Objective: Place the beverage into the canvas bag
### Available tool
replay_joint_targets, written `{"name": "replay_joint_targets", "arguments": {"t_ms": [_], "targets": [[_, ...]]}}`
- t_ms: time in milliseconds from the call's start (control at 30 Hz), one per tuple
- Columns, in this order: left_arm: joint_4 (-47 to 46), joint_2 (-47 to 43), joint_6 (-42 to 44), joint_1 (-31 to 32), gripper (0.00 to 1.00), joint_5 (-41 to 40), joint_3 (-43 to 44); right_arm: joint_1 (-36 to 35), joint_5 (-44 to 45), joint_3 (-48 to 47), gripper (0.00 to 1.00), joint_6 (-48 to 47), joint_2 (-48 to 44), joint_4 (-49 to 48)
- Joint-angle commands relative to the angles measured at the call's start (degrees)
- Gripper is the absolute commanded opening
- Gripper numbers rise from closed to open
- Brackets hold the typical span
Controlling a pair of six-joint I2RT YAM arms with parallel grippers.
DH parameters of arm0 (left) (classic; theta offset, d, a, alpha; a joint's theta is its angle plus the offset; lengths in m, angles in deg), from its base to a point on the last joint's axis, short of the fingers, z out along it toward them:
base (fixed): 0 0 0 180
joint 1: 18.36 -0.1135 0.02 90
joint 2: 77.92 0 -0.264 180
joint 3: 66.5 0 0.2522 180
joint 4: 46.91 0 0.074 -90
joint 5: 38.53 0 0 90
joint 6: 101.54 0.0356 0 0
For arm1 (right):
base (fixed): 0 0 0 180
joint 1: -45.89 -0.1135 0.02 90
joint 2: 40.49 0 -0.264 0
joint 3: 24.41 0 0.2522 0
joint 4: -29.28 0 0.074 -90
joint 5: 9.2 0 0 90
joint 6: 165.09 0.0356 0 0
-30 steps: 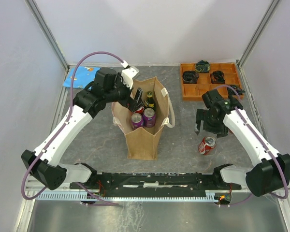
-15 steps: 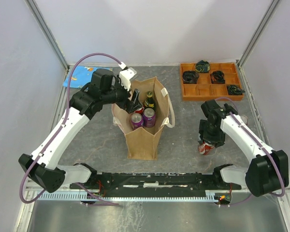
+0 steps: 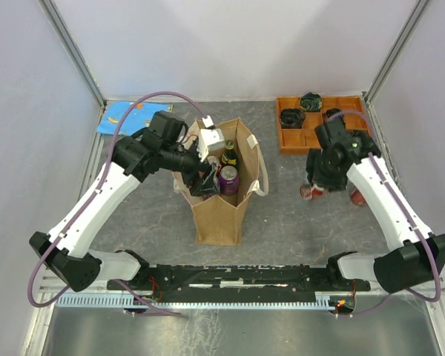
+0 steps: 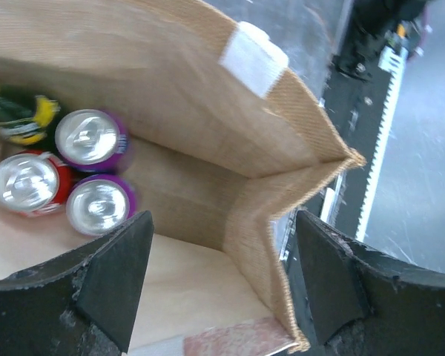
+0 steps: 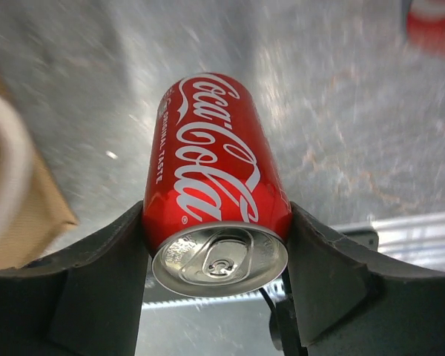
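The beverage, a red Coca-Cola can (image 5: 211, 170), sits sideways between the fingers of my right gripper (image 5: 216, 222), which is shut on it. From above, this can (image 3: 310, 192) hangs under the right gripper (image 3: 316, 184), to the right of the canvas bag (image 3: 221, 211). The tan bag stands open at mid-table. Inside it are two purple cans (image 4: 89, 137), a red can (image 4: 26, 185) and a dark bottle (image 4: 18, 119). My left gripper (image 4: 222, 245) is open at the bag's mouth (image 3: 204, 178), its jaws either side of the bag's near wall (image 4: 282, 185) without touching it.
A second red can (image 3: 358, 196) lies on the table just right of the held one, also seen as a red can (image 5: 434, 22) in the right wrist view. An orange tray (image 3: 285, 147) with black parts stands at the back right. A blue cloth (image 3: 130, 115) lies at the back left.
My right gripper came down, closed on the red can and carried it away from the near edge. My left gripper moved across the bag's mouth, its jaws narrowing a little.
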Motion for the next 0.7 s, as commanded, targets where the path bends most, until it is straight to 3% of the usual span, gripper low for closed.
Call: {"name": "replay_joint_targets", "arguments": {"t_ms": [0,200,367,500,667], "targets": [[8.8,2.9,8.5,3.7,0.84,6.4,2.6,0.2,0.1,-18.8,0.00,-2.9,4.6,1.1],[20.2,5.3,14.9,5.7,0.85,11.4,3.9,-0.6,-6.5,-44.5,0.00,-6.2,14.3,5.1],[25.4,5.4,18.2,6.7,0.86,13.7,4.4,-5.3,-9.5,-60.2,0.00,-6.7,20.6,7.1],[27.1,4.2,18.6,8.1,0.86,16.1,4.6,-11.8,-10.9,-67.2,0.00,-6.1,24.4,7.3],[27.2,3.0,16.8,10.3,0.85,16.8,3.4,-18.4,-12.1,-65.9,0.00,-4.6,25.3,4.6]]}}
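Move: The right hand already grips the Coke can, lifted clear of the table. The canvas bag's middle lies about 27 cm to its left, 8 cm ahead and 4 cm lower; inside, the near purple can stands some 26 cm left and 9 cm ahead, and the green bottle about 25 cm left and 15 cm ahead. Another red can stands 17 cm to the hand's right, 6 cm ahead. From the left hand, the bag's middle is 7 cm ahead, 6 cm right and 16 cm below. Keeping the Coke can pinched between its fingers, the right hand rises about 20 cm while reaching forward some 12 cm, then swings left about 15 cm towards the canvas bag, easing slightly back; its fingertips swing forward and the hand turns counter-clockwise, each roughly 25 degrees. The left hand, empty and open, draws back about 11 cm and slightly down towards the bag's front rim, turning clockwise. ##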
